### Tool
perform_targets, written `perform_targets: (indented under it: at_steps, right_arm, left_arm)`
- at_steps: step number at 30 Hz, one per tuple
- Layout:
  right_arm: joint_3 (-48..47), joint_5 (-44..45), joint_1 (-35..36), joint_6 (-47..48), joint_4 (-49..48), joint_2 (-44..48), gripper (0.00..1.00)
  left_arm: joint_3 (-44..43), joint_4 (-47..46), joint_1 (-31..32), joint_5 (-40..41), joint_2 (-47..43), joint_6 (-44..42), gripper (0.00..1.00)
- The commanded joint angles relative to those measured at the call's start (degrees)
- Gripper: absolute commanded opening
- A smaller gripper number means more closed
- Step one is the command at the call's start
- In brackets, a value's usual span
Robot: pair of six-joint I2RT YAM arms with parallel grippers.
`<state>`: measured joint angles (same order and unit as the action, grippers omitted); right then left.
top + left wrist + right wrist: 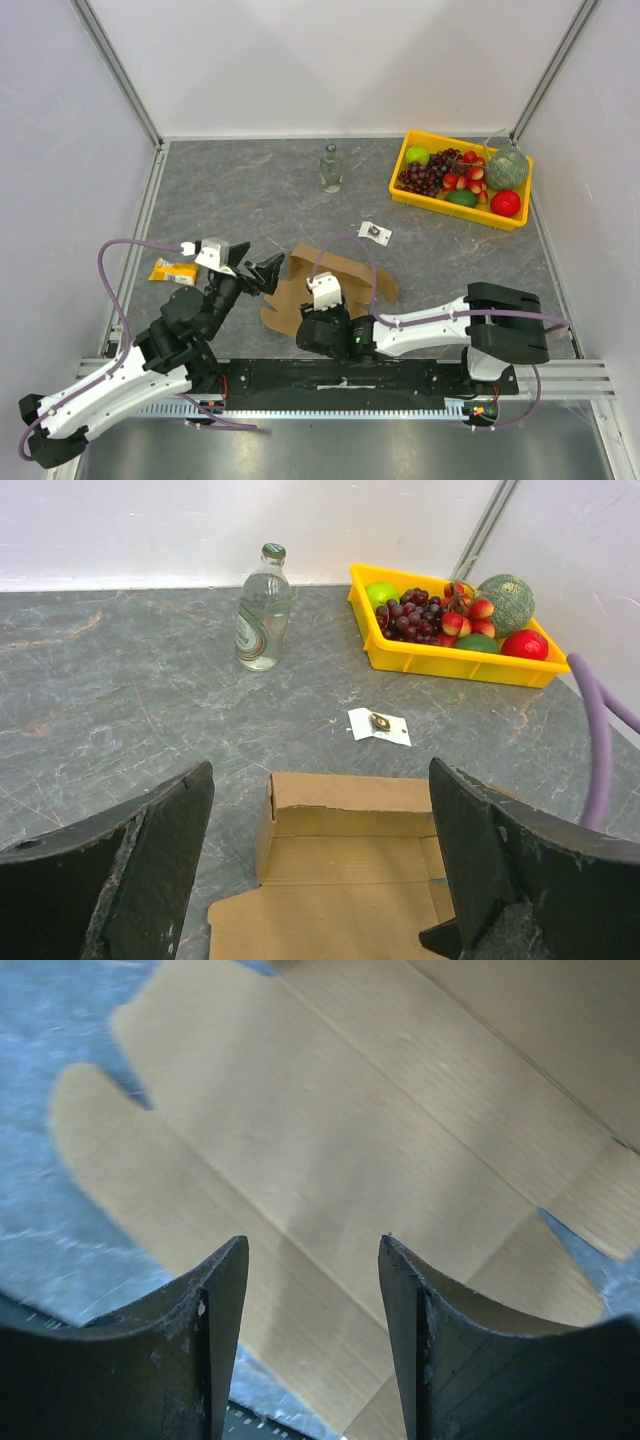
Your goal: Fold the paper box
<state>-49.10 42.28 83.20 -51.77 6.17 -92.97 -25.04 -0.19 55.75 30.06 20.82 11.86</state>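
Observation:
The paper box (pixel 345 275) lies as a brown cardboard sheet on the grey table, in front of both arms. In the left wrist view the paper box (pixel 350 880) has its far flap and left side flap raised, and the rest lies flat. My left gripper (pixel 262 272) hovers at the sheet's left edge, its jaws open wide with nothing between them (pixel 320 780). My right gripper (pixel 320 310) points down over the sheet's near part. Its jaws (pixel 312 1245) stand apart above flat cardboard (pixel 330 1130) and hold nothing.
A glass bottle (pixel 330 168) stands at the back. A yellow tray (pixel 455 207) of fruit sits at the back right. A small white card (pixel 375 232) lies just beyond the box. A yellow packet (pixel 173 270) lies at the left. White walls enclose the table.

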Motion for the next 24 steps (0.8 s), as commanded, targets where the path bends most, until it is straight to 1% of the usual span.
perform_targets:
  at_steps: [1,5,10,12,18,24]
  right_arm:
    - [-1.5,10.7,-0.1,-17.1,8.2,-2.4,0.62]
    - [-2.8,11.1,-0.4,-19.6,10.5,-3.9,0.63]
    - [-1.5,8.3,-1.9,-22.1,10.3,-4.9,0.63]
    - [-1.3,7.8,-2.2,-22.0,9.9,-5.3,0.63]
    - [-0.5,5.5,-3.0,-20.3,8.5,-7.0,0.63]
    - [3.5,2.0,-4.5,-17.7,3.6,-6.6,0.61]
  left_arm:
    - [-0.9,-0.3,0.2,1.7,-0.7,0.3,0.94]
    - [-0.7,-0.2,0.2,1.8,-1.6,0.6,0.94]
    - [0.0,-0.2,0.2,1.9,-2.8,1.1,0.94]
    - [0.1,1.3,0.2,2.1,-3.2,1.2,0.94]
    - [0.4,1.9,0.2,2.5,-4.2,1.2,0.94]
    - [0.4,2.6,0.2,3.0,-4.9,1.1,0.94]
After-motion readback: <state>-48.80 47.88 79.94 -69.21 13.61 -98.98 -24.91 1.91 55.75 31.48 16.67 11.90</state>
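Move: Over the near-left part of the paper box, the right hand has the right part of the flat middle panel about 3 cm ahead, 4 cm to its right and 5 cm below. The box's raised far wall stands some 8 cm ahead and 8 cm to the right, its middle about 3 cm below; the flat near flap lies about 4 cm back, almost level sideways. From the left hand, that part of the panel is roughly 3 cm back, 12 cm right and 25 cm lower. Sweeping right and down over the flat middle panel, the right hand goes about 4 cm each way and turns clockwise some 15 degrees. The rightward part comes mostly first; it then eases on, down and forward, to bring the half-open fingertips close over the panel's right part. Their gap stays the same, and touch can't be made out. ##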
